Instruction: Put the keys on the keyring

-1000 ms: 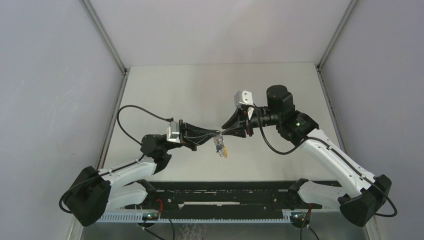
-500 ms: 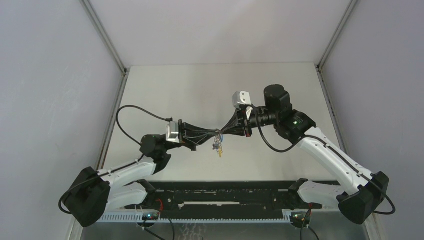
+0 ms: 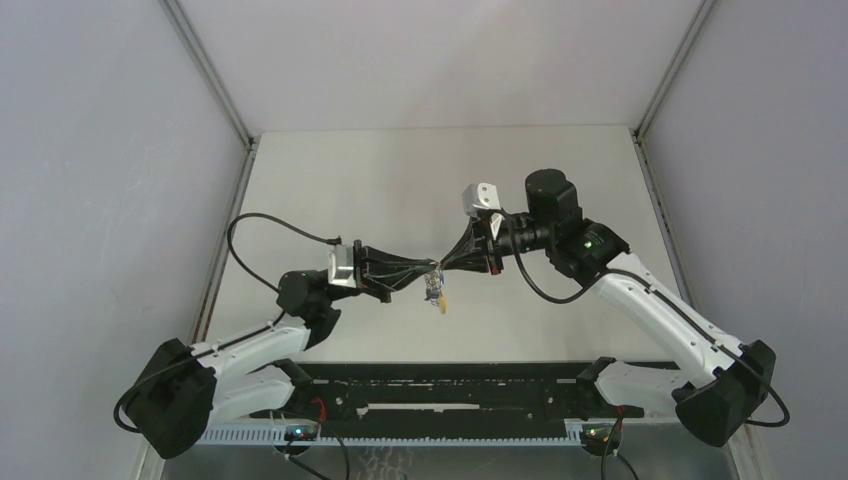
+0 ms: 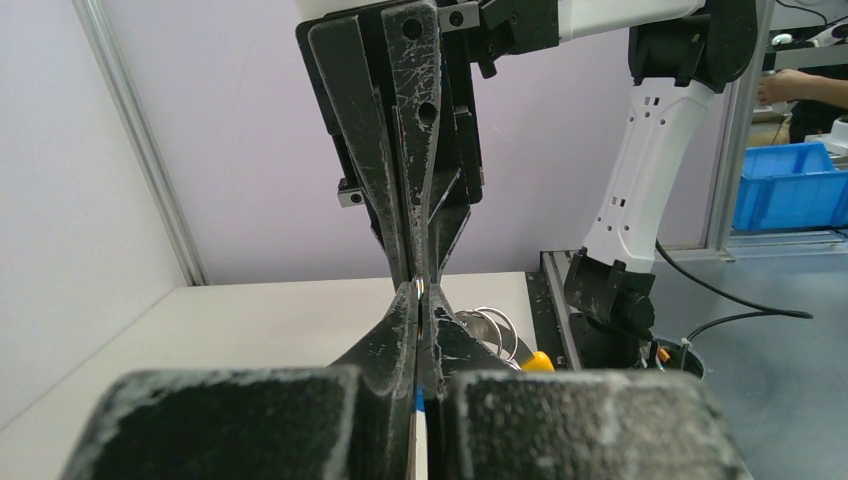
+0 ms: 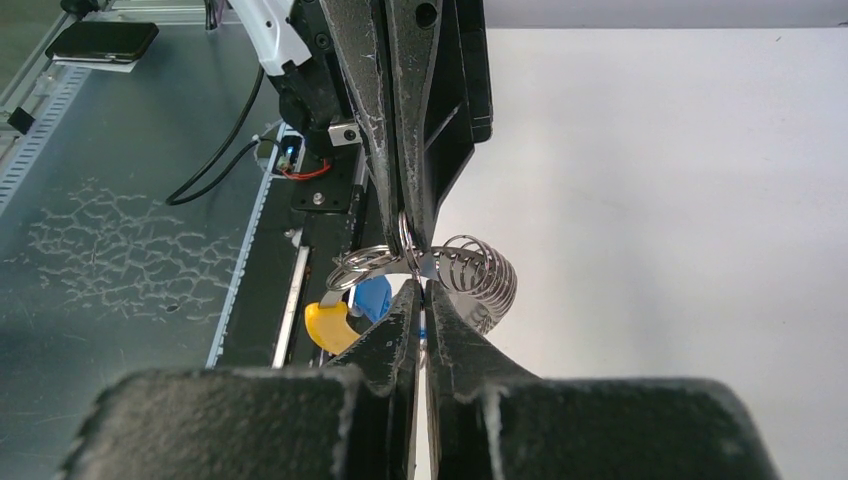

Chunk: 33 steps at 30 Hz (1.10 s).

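The keyring (image 5: 482,276), a bunch of silvery wire loops and a coil with a yellow curved piece (image 5: 328,326), hangs in the air between both arms. A blue key head (image 5: 376,296) dangles from the keyring beside the yellow piece. My left gripper (image 3: 431,272) is shut on a thin loop of the keyring. My right gripper (image 3: 446,268) faces it tip to tip and is shut on the keyring's metal right beside it. In the left wrist view my left gripper (image 4: 420,292) shows the loops (image 4: 492,325) to its right. A blue sliver shows in the slit of my right gripper (image 5: 420,286).
The white table (image 3: 400,190) lies below the hanging bunch, with grey walls around it. The black rail (image 3: 450,385) with both arm bases runs along the near edge. Outside the cell, a blue bin (image 4: 790,185) appears in the left wrist view.
My right gripper went from open to shut on the keyring. The hanging bunch swung slightly; the left arm barely moved.
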Available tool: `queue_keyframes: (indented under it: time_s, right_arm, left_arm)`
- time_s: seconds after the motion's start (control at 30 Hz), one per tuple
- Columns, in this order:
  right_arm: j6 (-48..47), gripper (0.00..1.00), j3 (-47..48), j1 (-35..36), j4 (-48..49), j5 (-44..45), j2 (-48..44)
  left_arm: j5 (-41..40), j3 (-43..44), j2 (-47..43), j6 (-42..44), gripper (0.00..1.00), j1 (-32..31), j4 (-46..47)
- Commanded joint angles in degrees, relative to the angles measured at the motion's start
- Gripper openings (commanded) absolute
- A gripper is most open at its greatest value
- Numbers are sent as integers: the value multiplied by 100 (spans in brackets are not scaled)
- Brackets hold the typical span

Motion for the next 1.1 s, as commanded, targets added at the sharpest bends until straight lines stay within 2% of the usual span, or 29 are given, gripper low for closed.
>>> queue_keyframes:
  time_s: [0.0, 0.47, 0.7, 0.9, 1.07]
  right_arm:
    - [-58, 0, 27, 24, 15, 134, 62]
    - [16, 0, 35, 139, 64, 263, 132]
    - [-6, 20, 27, 91, -316, 1600, -188]
    - [226, 30, -34, 100, -747, 2980, -380]
    - [817, 42, -644, 158, -205, 3725, -746]
  left_arm:
    - [-159, -51, -219, 4, 0, 23, 485]
    - [-146, -84, -271, 32, 0, 5, 487]
    - [-354, -201, -270, 164, 0, 18, 258]
    - [-774, -271, -533, 749, 0, 31, -1075]
    - [-1604, -91, -791, 1403, 0, 29, -2902]
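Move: At both hands' fingertips, which almost meet, is the small metal ring: about 1 cm to the left of the right hand's point and 1 cm to the right of the left hand's, level with both. From the right hand, the coiled keyring hangs about 2 cm back, 1 cm left and 4 cm below, the blue key tag 1 cm back, 1 cm left and 3 cm below, and the yellow piece some 5 cm back, straight below in left-right terms, 5 cm down. Keeping its pinch on the small ring at first, the right hand barely shifts, then opens to about two fifths and backs off the left fingertips, going forward about 5 cm, to the right and down, while turning some 25 degrees clockwise. The left hand keeps its hold on the ring, nearly still until late, then sinks and goes forward roughly 3 cm each, turning slightly counter-clockwise. ##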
